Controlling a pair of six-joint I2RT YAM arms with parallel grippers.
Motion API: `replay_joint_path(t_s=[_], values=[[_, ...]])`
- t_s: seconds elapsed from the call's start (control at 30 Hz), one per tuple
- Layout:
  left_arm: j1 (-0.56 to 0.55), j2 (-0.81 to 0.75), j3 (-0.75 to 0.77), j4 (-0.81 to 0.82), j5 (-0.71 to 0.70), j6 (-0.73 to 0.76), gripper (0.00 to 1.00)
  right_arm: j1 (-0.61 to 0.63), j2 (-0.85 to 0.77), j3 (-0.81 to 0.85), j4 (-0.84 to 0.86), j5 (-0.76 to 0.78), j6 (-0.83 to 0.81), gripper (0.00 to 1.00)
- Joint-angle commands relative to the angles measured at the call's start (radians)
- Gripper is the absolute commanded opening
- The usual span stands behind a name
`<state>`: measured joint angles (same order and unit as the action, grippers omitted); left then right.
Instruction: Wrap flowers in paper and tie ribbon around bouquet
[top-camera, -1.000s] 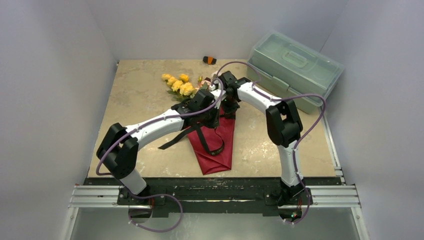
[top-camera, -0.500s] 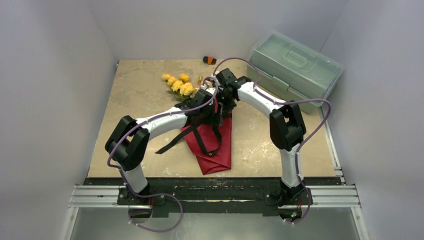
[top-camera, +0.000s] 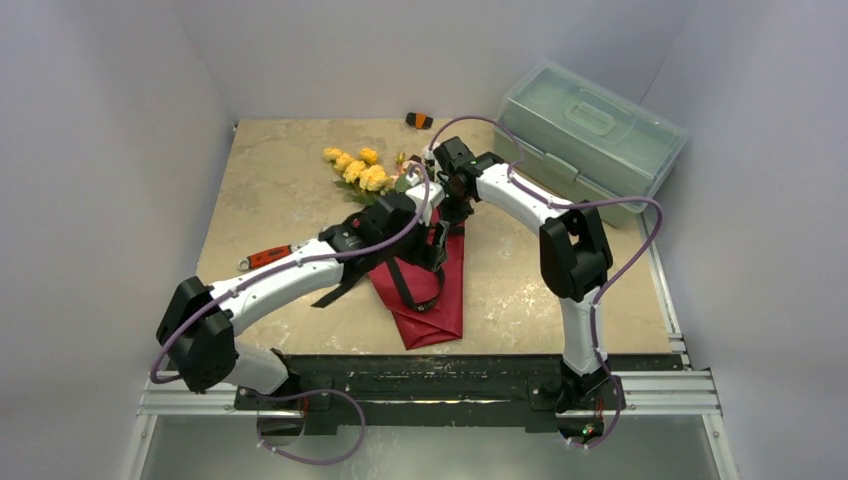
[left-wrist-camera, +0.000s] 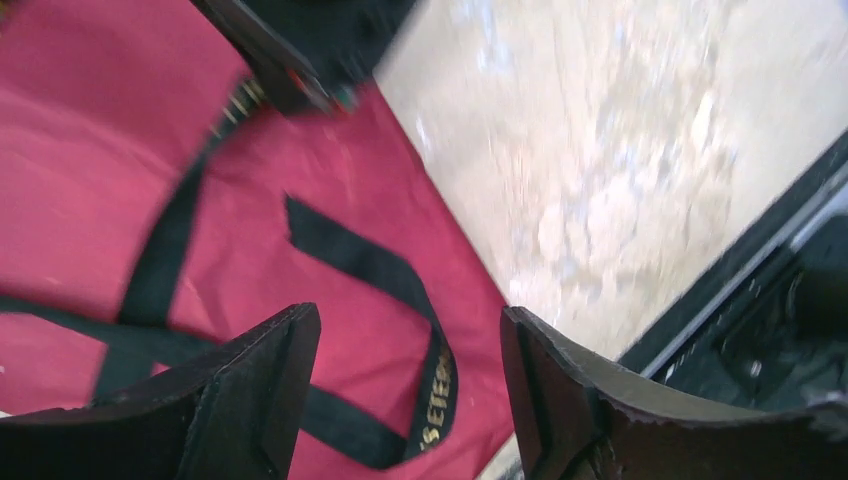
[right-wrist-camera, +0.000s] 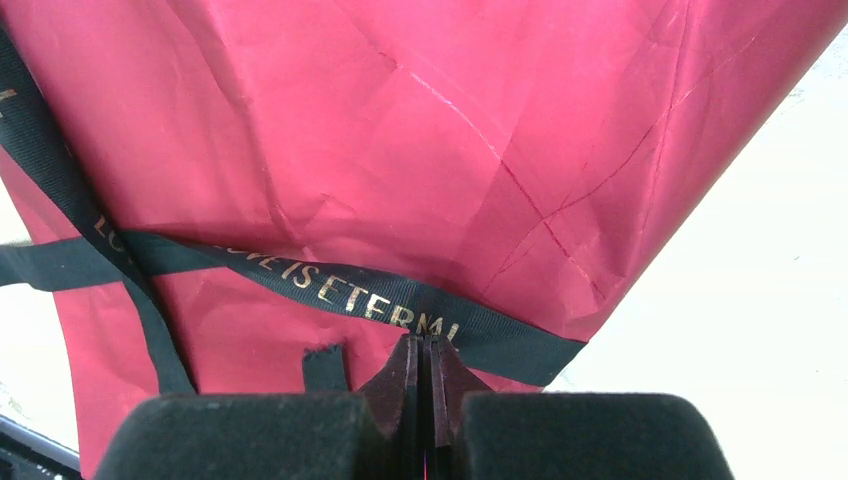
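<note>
The bouquet (top-camera: 428, 300) lies mid-table as a cone of dark red paper (right-wrist-camera: 420, 130), its point toward the arms. The yellow flowers (top-camera: 360, 173) stick out at its far end. The black ribbon (top-camera: 398, 278) with gold lettering crosses the paper (left-wrist-camera: 90, 120), looping on top, and one tail trails left onto the table. My left gripper (left-wrist-camera: 408, 330) hovers open over the ribbon (left-wrist-camera: 370, 265) loop with nothing between its fingers. My right gripper (right-wrist-camera: 425, 345) is shut, its tips against the lower edge of the taut ribbon (right-wrist-camera: 330, 285) without bunching it.
A pale green plastic toolbox (top-camera: 590, 135) stands at the back right. A small orange-and-black object (top-camera: 419, 120) lies by the back wall. A red-handled tool (top-camera: 268, 257) lies beside the left forearm. The black base rail (left-wrist-camera: 740, 270) runs along the near table edge.
My left gripper went from shut to open and drew back slightly toward the near side. The left elbow swung down and left, uncovering the red-handled tool. The right arm barely moved.
</note>
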<state>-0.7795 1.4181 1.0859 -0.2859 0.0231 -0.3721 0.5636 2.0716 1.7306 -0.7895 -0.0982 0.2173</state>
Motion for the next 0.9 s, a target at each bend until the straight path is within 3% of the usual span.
replay_joint_path(t_s=[0.0,0.23,0.3,0.47,0.6,0.77,0.87], values=[[-0.078,0.025,-0.073,-0.066,-0.034,0.015,0.67,-0.002,-0.054,0.011,0.001,-0.021,0.015,0.0],[-0.194,0.056,-0.128,0.017,-0.168,-0.07,0.59,-0.001,-0.054,-0.002,-0.007,-0.031,0.025,0.0],[-0.206,0.073,-0.131,0.035,-0.167,-0.094,0.53,-0.002,-0.053,-0.005,-0.009,-0.036,0.027,0.0],[-0.221,0.124,-0.142,0.091,-0.132,-0.114,0.49,-0.002,-0.055,-0.012,-0.014,-0.037,0.028,0.0],[-0.221,0.161,-0.137,0.108,-0.141,-0.116,0.35,-0.004,-0.057,-0.013,-0.019,-0.035,0.028,0.0],[-0.221,0.205,-0.103,0.079,-0.203,-0.1,0.01,-0.005,-0.062,-0.009,-0.023,-0.037,0.027,0.0],[-0.218,0.214,-0.08,0.078,-0.239,-0.088,0.0,-0.005,-0.063,-0.009,-0.025,-0.042,0.025,0.0]])
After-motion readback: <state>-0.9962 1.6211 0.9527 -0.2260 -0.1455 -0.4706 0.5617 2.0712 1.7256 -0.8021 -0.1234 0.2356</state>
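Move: Behind and beneath the open left hand is the twist in the ribbon's loose tail, lying on the red paper: about 6 cm back, 2 cm to its right and 12 cm down. The tail's cut end lies roughly 2 cm ahead and 2 cm right of this hand, also some 12 cm below. From the right hand, closed at the ribbon's crossing band, the twist lies about 15 cm back, 4 cm left and 3 cm lower. Dropping about 12 cm overall, the left hand first swings back some 7 cm and down towards the loose tail, then sinks more nearly straight, tilting roughly 15 degrees. Its fingers narrow all the way and shut on the ribbon at the twist, just above the paper. The right hand stays nearly in place, keeping its closed tips at the ribbon band. ##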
